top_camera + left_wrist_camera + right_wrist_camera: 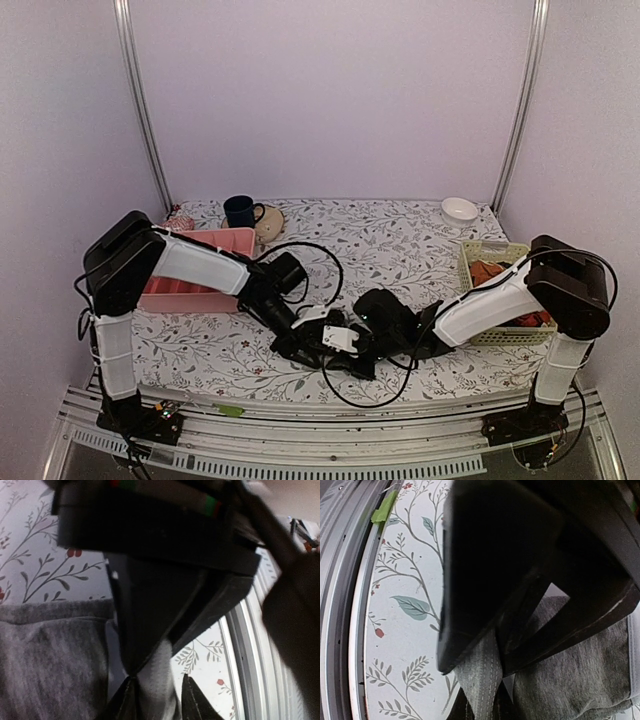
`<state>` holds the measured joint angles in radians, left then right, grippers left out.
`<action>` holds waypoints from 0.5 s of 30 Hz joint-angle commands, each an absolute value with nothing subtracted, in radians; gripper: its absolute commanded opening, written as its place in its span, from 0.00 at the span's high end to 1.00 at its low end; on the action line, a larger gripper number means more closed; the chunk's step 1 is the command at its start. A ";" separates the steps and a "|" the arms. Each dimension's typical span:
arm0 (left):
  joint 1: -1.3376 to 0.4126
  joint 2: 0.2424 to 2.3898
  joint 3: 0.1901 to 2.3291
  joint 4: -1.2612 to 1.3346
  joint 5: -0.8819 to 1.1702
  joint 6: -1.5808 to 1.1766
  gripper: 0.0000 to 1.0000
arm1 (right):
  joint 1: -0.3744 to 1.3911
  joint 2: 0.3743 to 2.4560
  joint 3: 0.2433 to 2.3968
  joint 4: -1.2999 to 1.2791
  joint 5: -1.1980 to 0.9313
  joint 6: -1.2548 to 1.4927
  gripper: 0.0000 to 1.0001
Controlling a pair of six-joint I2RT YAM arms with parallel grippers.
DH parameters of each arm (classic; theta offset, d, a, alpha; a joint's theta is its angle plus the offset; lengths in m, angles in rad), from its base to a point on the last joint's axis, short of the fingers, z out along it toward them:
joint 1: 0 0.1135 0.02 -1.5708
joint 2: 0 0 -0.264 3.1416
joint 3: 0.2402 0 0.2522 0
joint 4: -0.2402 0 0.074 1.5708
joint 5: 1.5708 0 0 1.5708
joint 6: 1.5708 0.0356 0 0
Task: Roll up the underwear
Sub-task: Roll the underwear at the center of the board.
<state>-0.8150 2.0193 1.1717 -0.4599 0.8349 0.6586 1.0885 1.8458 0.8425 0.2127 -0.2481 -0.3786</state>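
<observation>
The grey underwear [385, 310] lies bunched near the table's front edge, between my two arms. In the left wrist view the soft grey cloth of the underwear [50, 665] spreads to the left, and a fold of it runs up between the fingers of my left gripper [159, 692], whose jaws stand slightly apart. In the right wrist view my right gripper [482, 705] is shut on a stitched hem strip of the underwear [570, 670]. From above, the left gripper [317, 358] and right gripper [398, 338] sit close together at the garment.
A pink tray [195, 270] stands at the left, with a dark mug [240, 211] behind it. A white bowl [460, 211] is at the back right. A pale basket [480, 250] holds orange-red garments. The table's metal front rail [340, 605] runs close to both grippers.
</observation>
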 commanded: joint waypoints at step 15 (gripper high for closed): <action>-0.630 1.348 0.765 -0.026 0.546 0.482 0.37 | 0.972 1.925 0.978 -0.059 -0.714 -0.079 1.00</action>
<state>-0.6376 1.4658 0.8722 -0.1234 0.6411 0.5148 1.0225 1.8664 0.9115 0.0578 -0.5652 -0.1680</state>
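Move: The underwear lies folded under both hands, its middle about 5 cm ahead of the left hand, 1 cm to its right and 1 cm lower. From the right hand, which pinches the near edge, that middle is roughly 5 cm ahead and 2 cm left, also 1 cm lower; the board's near edge is some 8 cm straight back. The pink organizer stands about 24 cm ahead and 27 cm left of the left hand, at its height. Left opens wider, rising 12 cm forward-left off the underwear; right drags its pinched edge back 3 cm, twisting. ##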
